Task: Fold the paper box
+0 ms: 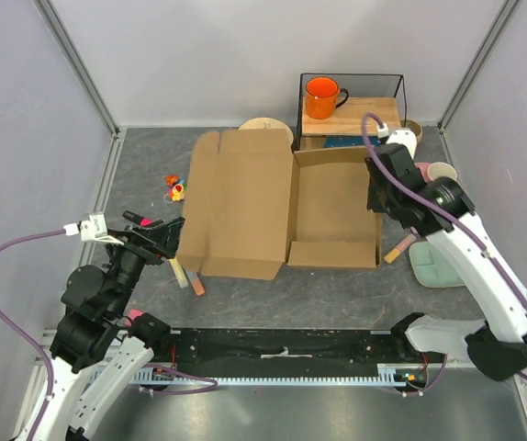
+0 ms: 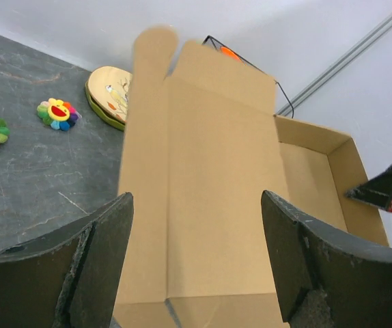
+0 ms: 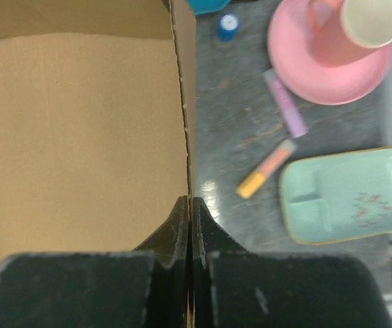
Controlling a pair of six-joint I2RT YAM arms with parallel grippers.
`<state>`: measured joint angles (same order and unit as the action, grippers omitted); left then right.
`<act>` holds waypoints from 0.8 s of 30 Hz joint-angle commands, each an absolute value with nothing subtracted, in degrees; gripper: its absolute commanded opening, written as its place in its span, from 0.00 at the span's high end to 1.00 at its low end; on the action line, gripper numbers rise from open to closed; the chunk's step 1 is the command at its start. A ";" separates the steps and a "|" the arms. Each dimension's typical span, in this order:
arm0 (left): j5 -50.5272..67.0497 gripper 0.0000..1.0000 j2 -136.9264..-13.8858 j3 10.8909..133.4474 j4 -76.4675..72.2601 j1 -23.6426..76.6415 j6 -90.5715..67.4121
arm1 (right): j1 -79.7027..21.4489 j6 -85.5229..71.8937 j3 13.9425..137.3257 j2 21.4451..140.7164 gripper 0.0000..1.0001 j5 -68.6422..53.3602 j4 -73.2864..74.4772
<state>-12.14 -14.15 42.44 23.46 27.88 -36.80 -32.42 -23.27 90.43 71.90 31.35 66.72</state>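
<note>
The paper box (image 1: pixel 245 202) is held open in the air above the middle of the table, a brown cardboard sheet with its lid panel flat on the left and a shallow tray on the right. The tray's right wall (image 3: pixel 184 102) stands upright, and my right gripper (image 3: pixel 190 199) is shut on its top edge. From above, that gripper (image 1: pixel 376 197) sits at the tray's right side. My left gripper (image 2: pixel 196 198) is open, with its fingers spread just off the near left corner of the lid panel (image 2: pixel 210 171); nothing is between them. In the top view the left gripper (image 1: pixel 170 241) is beside the box's left edge.
An orange mug (image 1: pixel 323 96) stands on a wooden shelf in a black wire frame behind the box. Right of the box lie a pink plate (image 3: pixel 298 65) with a cup, a green tray (image 3: pixel 350 195) and two markers (image 3: pixel 268 167). Flower toys (image 2: pixel 58 113) and a round plate (image 2: pixel 107 96) lie left.
</note>
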 commanded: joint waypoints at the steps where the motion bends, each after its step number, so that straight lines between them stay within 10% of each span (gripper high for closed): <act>1: -12.83 0.18 -14.86 43.33 22.33 27.95 -36.47 | -32.26 -39.88 79.65 62.51 1.00 22.33 59.51; 24: -11.87 0.19 -10.46 38.76 27.51 27.95 -41.31 | -41.29 -101.59 27.16 46.92 1.00 34.00 25.94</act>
<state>-12.97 -11.05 40.73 27.20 27.88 -38.30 -36.25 -87.48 28.10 43.24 25.80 37.71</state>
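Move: The right hand already pinches the paper box's right wall, high in the air. Its goal is a bare table patch roughly 7 cm back, 2 cm to its left and 29 cm below. On the table, the orange marker lies some 8 cm right and 3 cm back, the purple marker 10 cm right and 4 cm ahead, the green tray 20 cm right and 6 cm back. From the left hand, that patch is about 38 cm right, 2 cm ahead, 32 cm below. Down in one sweep of about 21 cm, drawing some 7 cm back early on, the right hand carries the box towards the near table. All the while it turns some 60 degrees, its left side rolling up as it swings clockwise, and its shut fingers keep their pinch on the wall. ##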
